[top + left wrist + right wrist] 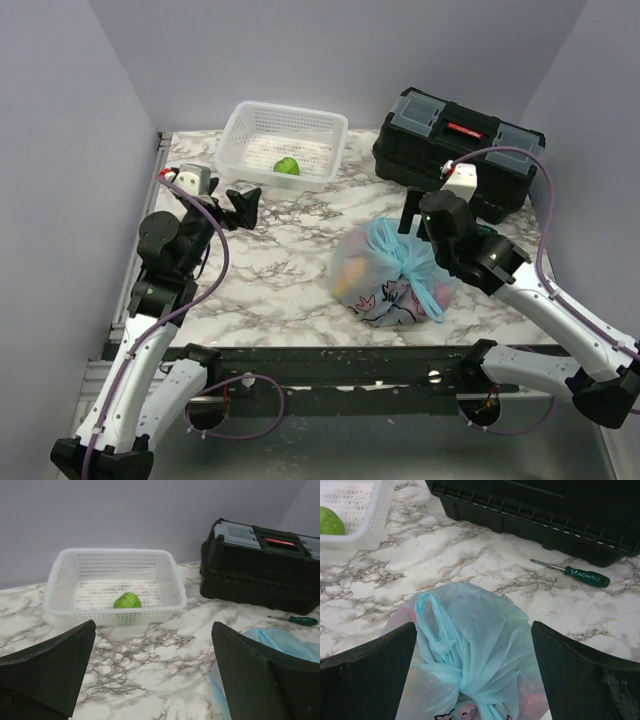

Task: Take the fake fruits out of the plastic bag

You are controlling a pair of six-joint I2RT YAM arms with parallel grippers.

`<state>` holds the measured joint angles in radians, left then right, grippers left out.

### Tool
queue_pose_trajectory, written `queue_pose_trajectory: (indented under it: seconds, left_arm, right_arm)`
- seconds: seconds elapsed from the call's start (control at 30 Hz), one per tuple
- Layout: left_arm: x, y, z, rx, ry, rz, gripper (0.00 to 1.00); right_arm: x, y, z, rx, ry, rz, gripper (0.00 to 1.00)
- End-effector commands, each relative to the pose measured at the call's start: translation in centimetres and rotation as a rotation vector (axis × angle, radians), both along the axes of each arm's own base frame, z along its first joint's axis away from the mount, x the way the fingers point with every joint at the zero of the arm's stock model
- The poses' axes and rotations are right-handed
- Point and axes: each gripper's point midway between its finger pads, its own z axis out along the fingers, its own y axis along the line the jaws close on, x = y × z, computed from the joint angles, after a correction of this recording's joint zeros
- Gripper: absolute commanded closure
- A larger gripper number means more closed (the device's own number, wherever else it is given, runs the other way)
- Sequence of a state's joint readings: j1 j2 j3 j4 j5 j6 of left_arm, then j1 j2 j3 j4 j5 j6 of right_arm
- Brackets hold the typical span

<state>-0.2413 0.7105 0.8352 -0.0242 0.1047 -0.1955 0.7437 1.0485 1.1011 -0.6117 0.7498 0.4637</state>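
Observation:
The plastic bag (388, 272) lies tied shut on the marble table, right of centre. It is thin light blue with a pink cartoon print. The fake fruits (441, 291) show only as blurred red and yellow shapes through its film. My right gripper (421, 222) hangs open just above the bag's far side. In the right wrist view the plastic bag (480, 635) and its knotted handles fill the space between the wide-apart fingers (580, 675), and a reddish fruit (540, 701) shows through. My left gripper (243, 204) is open over bare marble left of the bag, holding nothing.
A white lattice basket (256, 158) at the back holds one light-green round fruit (287, 166). A black toolbox (455, 145) stands at the back right. A green-handled screwdriver (582, 574) lies in front of it.

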Motion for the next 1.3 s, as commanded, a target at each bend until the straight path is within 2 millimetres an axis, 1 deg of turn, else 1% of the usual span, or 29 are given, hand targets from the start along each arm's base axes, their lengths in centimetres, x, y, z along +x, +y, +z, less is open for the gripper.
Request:
queue_pose_trajectory:
  seconds: [0.0, 0.1, 0.2, 0.27, 0.43, 0.57, 0.63, 0.73, 0.77, 0.93, 1.07, 1.17, 1.27]
  left_arm:
    - [-1.2, -3.9, -0.5, -0.004, 0.022, -0.176, 0.01]
    - [-1.4, -5.7, -1.4, 0.006, 0.070, -0.236, 0.01]
    - [-1.8, -7.2, -2.0, 0.008, 0.103, -0.291, 0.01]
    - [-2.1, -8.0, -2.2, 0.024, 0.114, -0.323, 0.01]
    - [-2.2, -8.7, -2.8, 0.038, 0.150, -0.341, 0.01]
    - [-2.1, -8.7, -3.1, 0.060, 0.159, -0.327, 0.01]
    - [-2.4, -8.8, -2.9, 0.061, 0.155, -0.332, 0.01]
    - [-2.8, -9.3, -3.0, 0.064, 0.145, -0.353, 0.01]
    - [-2.8, -9.4, -3.1, 0.066, 0.149, -0.358, 0.01]
    - [-3.6, -10.9, -3.4, 0.072, 0.164, -0.424, 0.01]
    - [-4.0, -12.1, -4.1, 0.095, 0.191, -0.464, 0.01]
    - [-4.5, -13.0, -4.5, 0.111, 0.200, -0.503, 0.01]
    - [-4.8, -13.7, -5.0, 0.138, 0.216, -0.522, 0.01]
  right_arm:
    - [-0.6, -0.4, -2.5, -0.010, 0.077, -0.028, 0.00]
    - [-1.1, -0.2, -3.7, 0.006, 0.114, -0.018, 0.00]
    - [-1.7, 0.0, -5.2, 0.021, 0.144, -0.004, 0.00]
    - [-2.0, -0.2, -6.4, 0.017, 0.164, -0.017, 0.00]
    - [-2.5, -0.1, -8.7, 0.043, 0.218, -0.026, 0.00]
    - [-2.8, -0.2, -10.6, 0.064, 0.286, -0.011, 0.00]
    - [-3.1, 0.5, -10.9, 0.089, 0.301, 0.032, 0.02]
    - [-3.6, 2.3, -11.0, 0.149, 0.322, 0.117, 0.04]
    - [-3.7, 2.4, -11.3, 0.156, 0.334, 0.119, 0.05]
    - [-4.2, 2.5, -13.5, 0.151, 0.377, 0.119, 0.16]
    - [-4.2, 2.8, -14.5, 0.163, 0.378, 0.129, 0.26]
    - [-4.2, 3.5, -14.9, 0.166, 0.396, 0.166, 0.38]
    - [-4.1, 4.8, -15.1, 0.175, 0.396, 0.243, 0.51]
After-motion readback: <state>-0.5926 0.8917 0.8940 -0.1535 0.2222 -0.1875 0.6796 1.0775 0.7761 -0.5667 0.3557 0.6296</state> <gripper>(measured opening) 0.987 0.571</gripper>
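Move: The right hand hangs open above the tied plastic bag; the bag's knot lies about 4 cm back, 2 cm left and some 16 cm below. From this hand the screwdriver is roughly 14 cm ahead and 17 cm right, the toolbox some 30 cm ahead and 14 cm right. From the left hand the knot lies some 36 cm right, 3 cm back and 24 cm below, the white basket about 32 cm ahead and 8 cm right. Right fingertips come down to either side of the bag's gathered neck, touching the plastic: the hand sinks about 15 cm, easing back and slightly left, tips some 25 degrees further down and closes nearly halfway in the second half. The open left hand swings about 13 cm right towards the bag, sinking and drawing back, turning clockwise and dipping. ##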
